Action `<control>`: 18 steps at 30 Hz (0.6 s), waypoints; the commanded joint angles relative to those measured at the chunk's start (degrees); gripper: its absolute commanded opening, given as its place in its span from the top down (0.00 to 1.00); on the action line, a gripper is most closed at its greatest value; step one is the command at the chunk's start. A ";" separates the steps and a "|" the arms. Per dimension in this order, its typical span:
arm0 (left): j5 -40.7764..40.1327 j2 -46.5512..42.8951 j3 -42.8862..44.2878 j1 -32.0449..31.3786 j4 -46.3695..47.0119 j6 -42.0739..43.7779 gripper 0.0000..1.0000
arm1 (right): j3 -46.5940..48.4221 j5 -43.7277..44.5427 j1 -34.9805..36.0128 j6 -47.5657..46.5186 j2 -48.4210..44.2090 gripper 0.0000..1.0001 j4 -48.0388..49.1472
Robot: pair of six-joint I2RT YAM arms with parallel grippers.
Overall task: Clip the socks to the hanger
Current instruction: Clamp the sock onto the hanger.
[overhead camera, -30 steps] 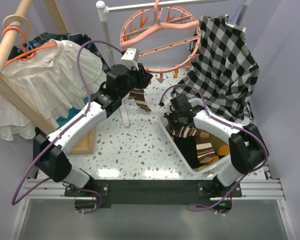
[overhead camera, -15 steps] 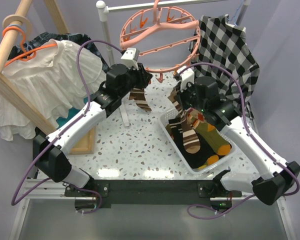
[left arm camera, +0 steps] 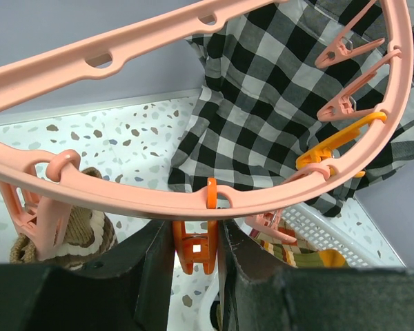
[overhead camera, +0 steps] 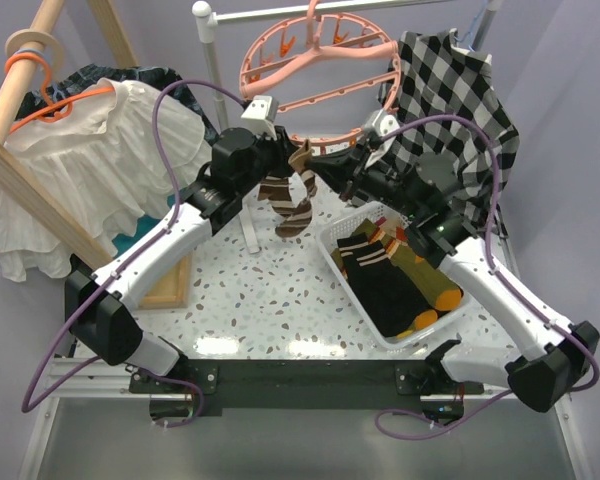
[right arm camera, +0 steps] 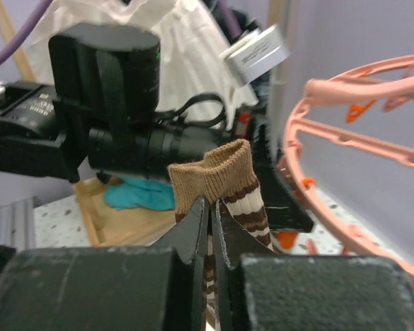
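The salmon-pink ring hanger (overhead camera: 320, 70) hangs from a white rail at the back. My left gripper (left arm camera: 194, 265) is under its front rim (left arm camera: 193, 196), shut on a dangling orange clip (left arm camera: 194, 247). My right gripper (right arm camera: 212, 207) is shut on the cuff of a brown striped sock (right arm camera: 217, 176). It holds the sock up right beside the left gripper (overhead camera: 293, 160), and the sock (overhead camera: 298, 208) dangles below. Another brown striped sock (left arm camera: 83, 234) hangs at a salmon clip to the left. More socks (overhead camera: 400, 270), striped, olive with orange toes and black, lie in the white basket (overhead camera: 340, 262).
A black-and-white checked shirt (overhead camera: 450, 110) hangs at the back right, close behind the hanger. A white blouse (overhead camera: 100, 150) on an orange coat hanger (overhead camera: 50, 95) and a wooden frame (overhead camera: 40, 200) fill the left. The white rail post (overhead camera: 215, 70) stands behind the left gripper.
My right arm rose out of the basket with the brown striped sock and carried it up and left to the hanger's front rim. The left arm has stayed on the clip.
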 commanded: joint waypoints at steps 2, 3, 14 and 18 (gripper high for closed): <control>0.66 -1.95 1.22 -0.32 -1.03 -0.75 1.00 | -8.61 -6.27 1.29 9.52 5.35 1.00 18.43; 0.66 -1.87 1.22 -0.32 -1.12 -1.10 1.00 | -9.86 -5.57 1.29 9.79 5.88 1.00 18.80; 1.10 -2.57 0.61 -0.23 -1.03 -1.45 1.00 | -17.61 1.72 1.21 7.51 13.71 1.00 20.38; 1.54 -2.66 0.17 -0.32 -1.03 -1.45 1.00 | -16.37 5.42 1.12 5.93 14.41 1.00 20.64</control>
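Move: The orange clip that I'm to bring the striped sock to is some 10 cm ahead of my right hand, 3 cm left and roughly 9 cm lower, already pinched in my left fingers. The hung sock dangles about 2 cm farther out than that clip, 6 cm to its left and 8 cm lower. The yellow clip sits 2 cm beyond the orange one and 11 cm to its right. The basket's middle is about 20 cm right of my right hand, 2 cm back and 40 cm down. I sink my right hand some 21 cm, easing forward and left about 4 cm each, so the striped sock's cuff, still pinched in its shut fingers, drops from above the orange clip to below it; the fingers tip down about 25 degrees and the descent stops near the end. My left hand holds still, keeping its pinch on the clip at the ring. ##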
